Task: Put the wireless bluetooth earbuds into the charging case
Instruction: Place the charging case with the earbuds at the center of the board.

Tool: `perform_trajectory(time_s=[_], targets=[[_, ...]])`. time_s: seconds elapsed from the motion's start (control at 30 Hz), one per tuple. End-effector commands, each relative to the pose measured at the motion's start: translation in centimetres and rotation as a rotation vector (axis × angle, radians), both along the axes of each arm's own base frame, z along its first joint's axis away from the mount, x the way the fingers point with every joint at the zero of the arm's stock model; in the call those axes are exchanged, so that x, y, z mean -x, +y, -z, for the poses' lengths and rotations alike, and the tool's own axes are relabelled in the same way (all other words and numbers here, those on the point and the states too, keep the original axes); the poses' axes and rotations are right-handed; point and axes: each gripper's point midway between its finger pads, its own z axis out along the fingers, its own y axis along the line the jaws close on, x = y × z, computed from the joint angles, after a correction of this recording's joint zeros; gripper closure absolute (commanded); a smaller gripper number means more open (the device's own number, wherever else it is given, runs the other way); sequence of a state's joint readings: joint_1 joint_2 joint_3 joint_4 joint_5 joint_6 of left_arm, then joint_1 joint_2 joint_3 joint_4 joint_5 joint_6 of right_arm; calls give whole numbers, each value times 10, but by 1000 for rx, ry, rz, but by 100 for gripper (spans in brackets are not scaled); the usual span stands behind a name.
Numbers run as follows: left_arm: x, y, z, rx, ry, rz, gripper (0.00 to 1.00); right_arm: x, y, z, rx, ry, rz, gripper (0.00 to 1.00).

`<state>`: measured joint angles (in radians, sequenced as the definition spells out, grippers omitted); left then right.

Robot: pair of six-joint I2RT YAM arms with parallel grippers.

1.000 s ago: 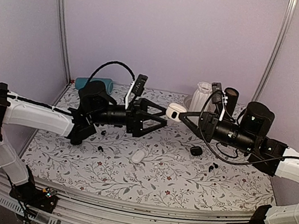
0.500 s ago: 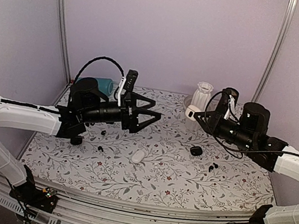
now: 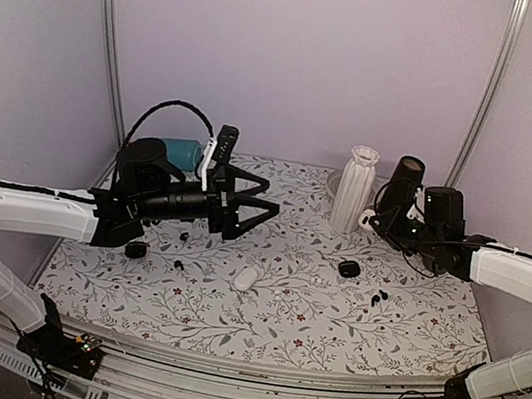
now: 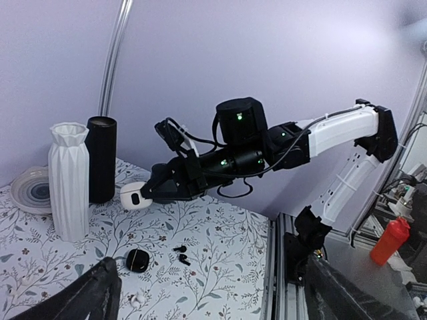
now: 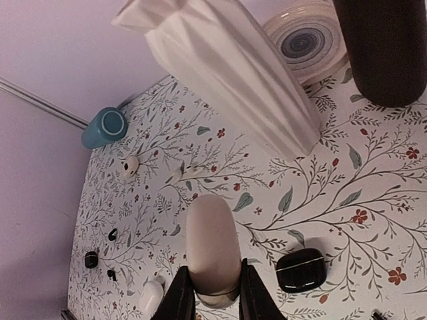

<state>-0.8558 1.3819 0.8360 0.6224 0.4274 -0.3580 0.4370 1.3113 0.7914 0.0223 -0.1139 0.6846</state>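
Observation:
My right gripper (image 5: pixel 215 293) is shut on a closed white charging case (image 5: pixel 212 247), which it holds above the cloth beside the white vase (image 3: pixel 354 188). From the top the right gripper (image 3: pixel 369 219) sits just right of that vase. A pair of black earbuds (image 3: pixel 377 296) lies on the cloth below it, also in the left wrist view (image 4: pixel 180 253). A closed black case (image 3: pixel 348 268) rests close by. More black earbuds (image 3: pixel 181 249) lie at the left. My left gripper (image 3: pixel 268 198) hovers open and empty over the left-centre of the cloth.
A second white case (image 3: pixel 245 277) lies mid-table, and another black case (image 3: pixel 135 250) at the left. A black cylinder (image 3: pixel 406 176) and a plate (image 5: pixel 307 37) stand at the back, and a teal cup (image 3: pixel 185 152) lies there on its side. White earbuds (image 5: pixel 129 165) lie loose on the cloth.
The right arm has drawn back to the right with the white case, from table centre to beside the vase. The left arm has pulled back left, still open.

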Motion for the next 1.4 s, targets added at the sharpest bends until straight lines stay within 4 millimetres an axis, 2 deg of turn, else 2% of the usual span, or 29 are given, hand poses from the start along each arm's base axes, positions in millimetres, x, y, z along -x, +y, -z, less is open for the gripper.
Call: perform_trajectory(time_s=[0.0, 0.2, 0.37, 0.57, 0.73, 0.87, 1.07, 1.37], targets=[[-2, 9, -8, 6, -25, -26, 4, -14, -16, 30, -5, 70, 46, 96], [1, 14, -15, 10, -32, -33, 4, -43, -38, 71, 5, 164, 108, 96], [2, 18, -15, 5, -30, -42, 4, -68, -47, 98, 3, 221, 129, 96], [4, 24, -20, 2, -33, -62, 4, -86, -50, 117, -6, 261, 131, 96], [4, 28, -20, -1, -34, -78, 4, -89, -53, 130, -5, 295, 128, 94], [5, 28, -19, 4, -25, -74, 4, -89, -55, 135, 7, 310, 127, 89], [6, 27, -18, 14, -20, -65, 4, -86, -59, 134, 45, 314, 126, 68], [6, 24, -15, 19, -18, -48, 4, -81, -69, 122, 107, 292, 143, 55]])
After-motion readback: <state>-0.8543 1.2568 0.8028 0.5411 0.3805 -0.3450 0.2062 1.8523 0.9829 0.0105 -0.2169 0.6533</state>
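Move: The charging case, already in the right fingers, is bound for a bare patch of board about 9 cm ahead, 5 cm right and 16 cm below that hand. The white vase stands roughly 7 cm left of the patch and 4 cm farther out; the black cylinder is some 3 cm right and 9 cm farther out than the patch. A black case lies almost straight below the hand. From the left hand, the patch is about 21 cm ahead, 23 cm right and 29 cm below. The right hand sets the charging case on the board beside the white vase, coming down about 14 cm while reaching some 8 cm forward and a little to the right, fingers tipping about 20 degrees further down. It slows into the landing, then opens partway and lets go, staying low around the case. The empty, open left hand draws about 3 cm left and up. ##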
